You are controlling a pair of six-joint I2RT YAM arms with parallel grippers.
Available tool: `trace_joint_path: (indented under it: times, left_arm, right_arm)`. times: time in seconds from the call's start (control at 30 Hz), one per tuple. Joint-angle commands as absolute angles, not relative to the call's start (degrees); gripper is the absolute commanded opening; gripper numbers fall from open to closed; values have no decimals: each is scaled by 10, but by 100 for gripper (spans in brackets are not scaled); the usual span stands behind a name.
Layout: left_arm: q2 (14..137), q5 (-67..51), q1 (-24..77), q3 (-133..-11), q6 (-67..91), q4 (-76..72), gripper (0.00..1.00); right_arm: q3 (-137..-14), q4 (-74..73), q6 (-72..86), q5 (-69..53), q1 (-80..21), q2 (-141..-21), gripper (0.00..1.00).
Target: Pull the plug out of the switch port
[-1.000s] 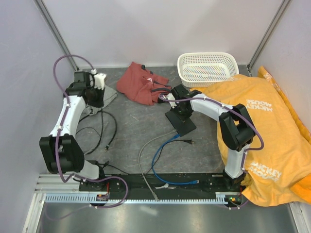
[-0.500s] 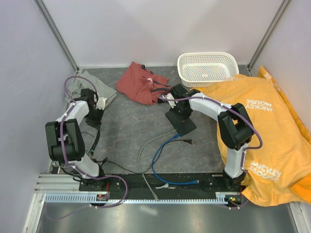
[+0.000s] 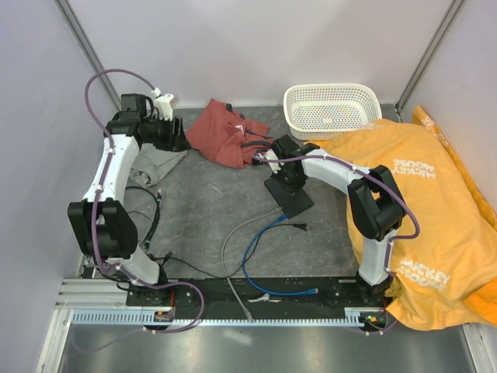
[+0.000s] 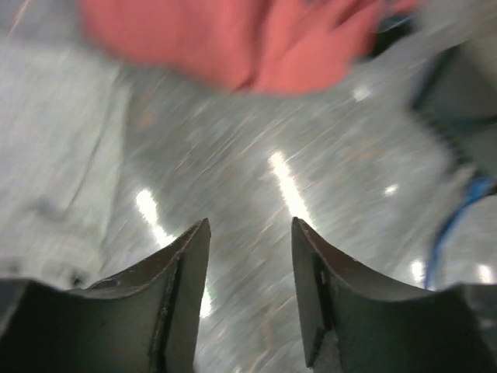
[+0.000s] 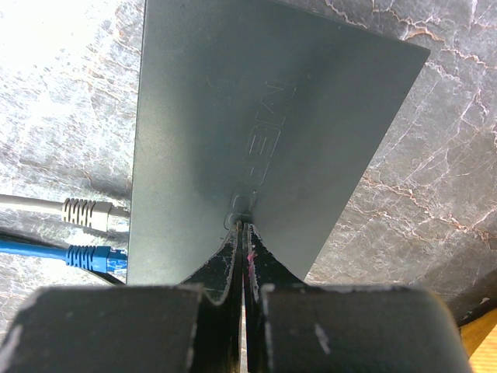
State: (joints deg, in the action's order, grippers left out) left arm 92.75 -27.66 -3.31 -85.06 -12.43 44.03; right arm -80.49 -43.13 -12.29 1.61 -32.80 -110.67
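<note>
The switch [image 3: 289, 196] is a flat black box lying mid-table, and it fills the right wrist view [image 5: 256, 116]. Two plugs sit in its left edge, a grey plug [image 5: 93, 211] and a blue plug [image 5: 95, 256]. Their cables [image 3: 250, 247] curl toward the near edge. My right gripper [image 5: 245, 227] is shut, tips resting on the switch's top face, holding nothing [image 3: 283, 180]. My left gripper [image 3: 175, 138] hangs at the back left beside the red cloth. Its view is blurred, and its jaws [image 4: 250, 225] stand open and empty above the table.
A red cloth [image 3: 229, 132] lies at the back centre and a grey cloth [image 3: 155, 162] under the left arm. A white basket [image 3: 332, 109] stands back right beside a large orange cloth [image 3: 423, 194]. Black cables [image 3: 155, 214] loop at the left, and a black plug [image 3: 301, 227] lies near the switch.
The left arm dipped toward the black cables, then swung up and back toward the red cloth, and its jaws opened. The right arm and switch stayed put.
</note>
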Motion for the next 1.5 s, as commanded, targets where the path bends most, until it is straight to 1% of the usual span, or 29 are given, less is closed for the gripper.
trace_joint_path:
  times: [0.0, 0.03, 0.1, 0.13, 0.23, 0.27, 0.3, 0.6, 0.77, 0.87, 0.97, 1.0, 1.07, 1.1, 1.2, 1.33, 1.43, 1.47]
  left_arm:
    - [973, -415, 37, -910, -30, 432, 57]
    - [992, -423, 72, -918, -15, 428, 57]
    - [1005, -445, 105, -917, -5, 407, 57]
    - [1017, -453, 132, -906, 29, 396, 58]
    - [1038, -471, 172, -880, 82, 350, 58]
    - [1058, -464, 181, -881, 85, 349, 61]
    - [1069, -461, 194, -882, 90, 352, 62]
    - [1155, -499, 249, -846, 78, 332, 60]
    - [1197, -505, 264, -846, 91, 306, 59]
    - [1242, -504, 267, -875, 95, 303, 57]
    - [1297, -511, 266, -938, 103, 306, 56]
    - [1313, -515, 266, -990, 102, 310, 56]
    - [1360, -532, 266, -1045, 95, 320, 56]
    - [1373, -533, 266, -1093, 83, 325, 57]
    - [1408, -521, 262, -1152, 67, 330, 57]
    - [1404, -539, 250, -1165, 69, 328, 58]
    - [1357, -553, 240, -1119, 86, 327, 58]
    - [1327, -560, 238, -1080, 84, 327, 58]
  right_arm:
    - [-782, -345, -124, -8, -337, -1150, 0]
    - [-781, -345, -123, -8, -337, -1147, 0]
    - [-775, -351, -123, -12, -334, -1143, 0]
    - [-773, -351, -124, -12, -332, -1137, 0]
    - [-763, -351, -131, -11, -320, -1123, 0]
    - [-759, -351, -136, -5, -318, -1119, 0]
    - [-759, -351, -141, -4, -319, -1108, 0]
    - [-732, -354, -153, 8, -314, -1057, 0]
    - [-711, -352, -150, 5, -303, -1045, 0]
    - [-711, -353, -145, 2, -296, -1040, 0]
    - [-712, -356, -145, 1, -292, -1035, 0]
    - [-711, -355, -144, 2, -291, -1033, 0]
    - [-708, -355, -143, 2, -287, -1029, 0]
    - [-706, -356, -143, 3, -283, -1027, 0]
    - [-698, -358, -144, 5, -280, -1020, 0]
    - [-686, -360, -146, 5, -278, -1013, 0]
    - [-685, -358, -146, 4, -277, -1012, 0]
    - [-686, -357, -147, 4, -277, -1014, 0]
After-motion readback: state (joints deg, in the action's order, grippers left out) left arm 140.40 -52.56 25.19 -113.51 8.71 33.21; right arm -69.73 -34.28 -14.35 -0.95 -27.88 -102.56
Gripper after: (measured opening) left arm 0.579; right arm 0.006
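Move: The grey plug, still in the switch, lies about 34 cm to the left hand's right, 14 cm back towards the base and 18 cm below. The blue plug beside it is 35 cm right and 17 cm back; the switch's middle is 36 cm right and 9 cm back; the red cloth is 16 cm right and 10 cm ahead. The right fingertips rest on the switch, the grey plug roughly 7 cm back, 4 cm left and 2 cm below them. Still resting its shut fingertips on the switch's top, the right hand drags it about 3 cm to the right, mostly late on. The left hand, fingers staying half open, sweeps some 30 cm right to the switch's far left end, sinking about 15 cm; it drifts back, then forward again, while tipping down and turning clockwise. ##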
